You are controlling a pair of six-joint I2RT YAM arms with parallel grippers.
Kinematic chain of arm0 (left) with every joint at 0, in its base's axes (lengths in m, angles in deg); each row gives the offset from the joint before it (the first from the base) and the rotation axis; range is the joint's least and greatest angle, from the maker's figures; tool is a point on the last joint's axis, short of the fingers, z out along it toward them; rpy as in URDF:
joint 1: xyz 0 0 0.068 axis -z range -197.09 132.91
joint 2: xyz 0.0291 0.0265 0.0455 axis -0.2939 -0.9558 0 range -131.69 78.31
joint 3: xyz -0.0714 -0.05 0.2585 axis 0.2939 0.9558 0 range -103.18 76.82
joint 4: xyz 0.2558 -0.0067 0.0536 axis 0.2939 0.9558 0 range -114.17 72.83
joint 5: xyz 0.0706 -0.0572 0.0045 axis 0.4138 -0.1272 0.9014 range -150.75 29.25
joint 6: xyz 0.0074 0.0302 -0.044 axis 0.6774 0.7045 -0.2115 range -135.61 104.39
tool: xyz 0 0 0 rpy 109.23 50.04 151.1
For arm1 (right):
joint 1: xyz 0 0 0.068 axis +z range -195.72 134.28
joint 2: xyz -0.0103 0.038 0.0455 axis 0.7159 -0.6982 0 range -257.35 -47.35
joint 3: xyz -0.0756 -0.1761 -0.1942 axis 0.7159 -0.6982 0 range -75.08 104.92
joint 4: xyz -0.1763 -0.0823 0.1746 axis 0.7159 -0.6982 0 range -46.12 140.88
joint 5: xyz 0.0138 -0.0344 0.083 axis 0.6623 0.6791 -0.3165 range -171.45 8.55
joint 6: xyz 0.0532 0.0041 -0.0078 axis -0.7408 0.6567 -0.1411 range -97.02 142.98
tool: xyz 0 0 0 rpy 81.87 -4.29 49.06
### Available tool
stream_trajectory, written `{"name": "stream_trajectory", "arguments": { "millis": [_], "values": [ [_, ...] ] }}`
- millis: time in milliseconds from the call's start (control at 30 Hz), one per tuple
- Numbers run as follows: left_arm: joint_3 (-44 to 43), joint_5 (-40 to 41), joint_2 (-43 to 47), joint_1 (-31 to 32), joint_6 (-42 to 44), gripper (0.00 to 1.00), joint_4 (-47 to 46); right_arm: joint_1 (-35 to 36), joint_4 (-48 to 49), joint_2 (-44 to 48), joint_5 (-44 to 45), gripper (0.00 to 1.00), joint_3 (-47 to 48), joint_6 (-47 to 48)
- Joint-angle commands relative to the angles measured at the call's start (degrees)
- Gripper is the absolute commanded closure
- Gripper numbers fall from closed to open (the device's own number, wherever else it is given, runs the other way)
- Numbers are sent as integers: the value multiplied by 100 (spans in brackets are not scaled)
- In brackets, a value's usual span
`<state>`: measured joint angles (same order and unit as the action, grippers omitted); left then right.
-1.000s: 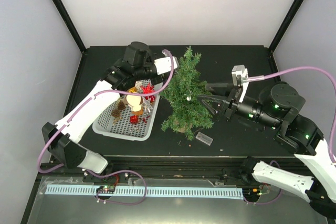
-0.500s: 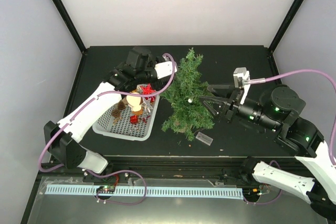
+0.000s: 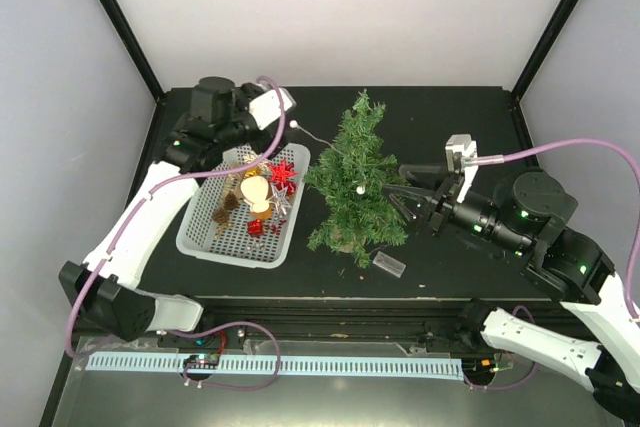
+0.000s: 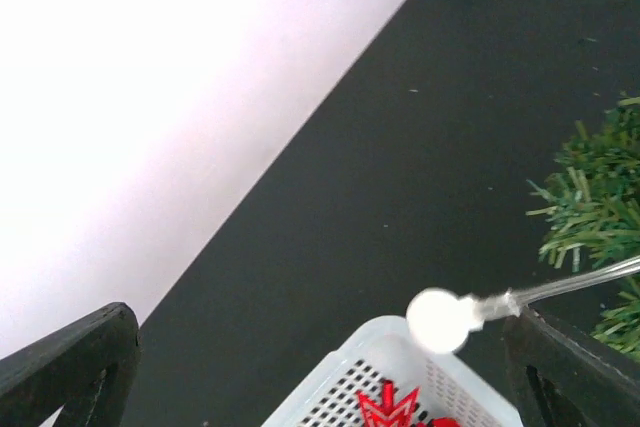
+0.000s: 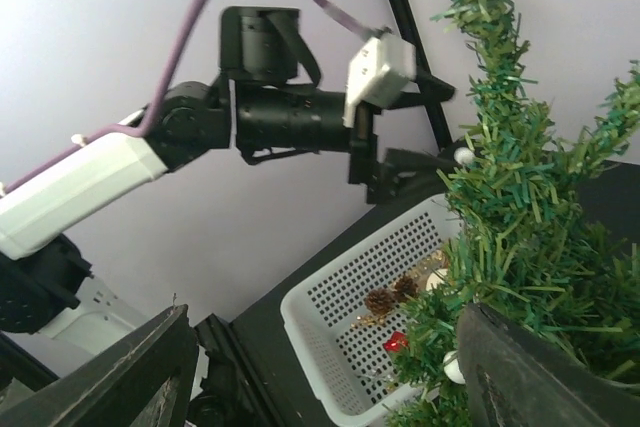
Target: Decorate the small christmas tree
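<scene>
The small christmas tree [image 3: 355, 182] stands upright on the black table, right of the white basket [image 3: 215, 237]. A clear strand ending in a white bead [image 3: 296, 125] reaches from the tree's left branches toward my left gripper [image 3: 290, 119]. In the left wrist view the bead [image 4: 437, 319] hangs over the basket's corner [image 4: 400, 347], close to the right finger [image 4: 570, 377]; the left gripper [image 4: 320, 392] is open. My right gripper [image 3: 398, 187] is open at the tree's right side, with branches [image 5: 530, 227] against its right finger [image 5: 550, 377].
The basket holds a red star [image 3: 283, 172], a cream ball [image 3: 253, 190], pine cones [image 3: 228, 209] and a small red piece [image 3: 256, 228]. A clear plastic piece [image 3: 390, 265] lies on the table in front of the tree. A white bead [image 3: 358, 190] sits among the tree's branches.
My left gripper has opened and drawn back left and away from the tree, above the basket's far corner. The bead strand now trails from the tree. The right arm has barely shifted.
</scene>
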<state>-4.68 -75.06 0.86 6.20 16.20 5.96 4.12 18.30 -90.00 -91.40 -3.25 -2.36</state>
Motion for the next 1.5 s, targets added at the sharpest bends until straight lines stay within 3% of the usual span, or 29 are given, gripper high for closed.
{"name": "stream_trajectory", "arguments": {
  "millis": [0, 233, 500, 800, 1167, 1467],
  "values": [
    [116, -415, 452, -368, -216, 1, 52, 23, 21, 93, 235, 28, -117, 148],
    [653, -797, 860, -510, -200, 1, -82, 24, 151, 115, 231, 28, -270, 131],
    [479, -1013, 549, -510, -444, 1, -89, 18, 167, 141, 188, 28, -374, 76],
    [748, -1979, 570, -465, -264, 1, 233, 25, 166, 135, 412, 28, -503, 216],
    [216, -1979, -240, -33, 33, 1, 605, 25, 184, 51, 483, 28, -546, 315],
    [-17, -1786, -728, 51, -37, 1, 355, 23, 170, 83, 599, 27, -640, 362]
  ]
}}
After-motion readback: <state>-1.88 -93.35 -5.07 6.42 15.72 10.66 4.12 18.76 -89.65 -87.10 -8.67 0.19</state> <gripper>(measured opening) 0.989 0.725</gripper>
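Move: The loose end bulb of the light string is right by one fingertip of the open left hand, about 3 cm to its right and 2 cm back. The tree's middle stands some 11 cm back, 12 cm right and 12 cm below; the basket is about 8 cm back, 12 cm left and 31 cm down. From the right hand, that bulb lies roughly 19 cm ahead, 17 cm left and 12 cm below. Wide open, the left hand eases left, then sinks about 8 cm rightward towards the tree; right lowers 4. ##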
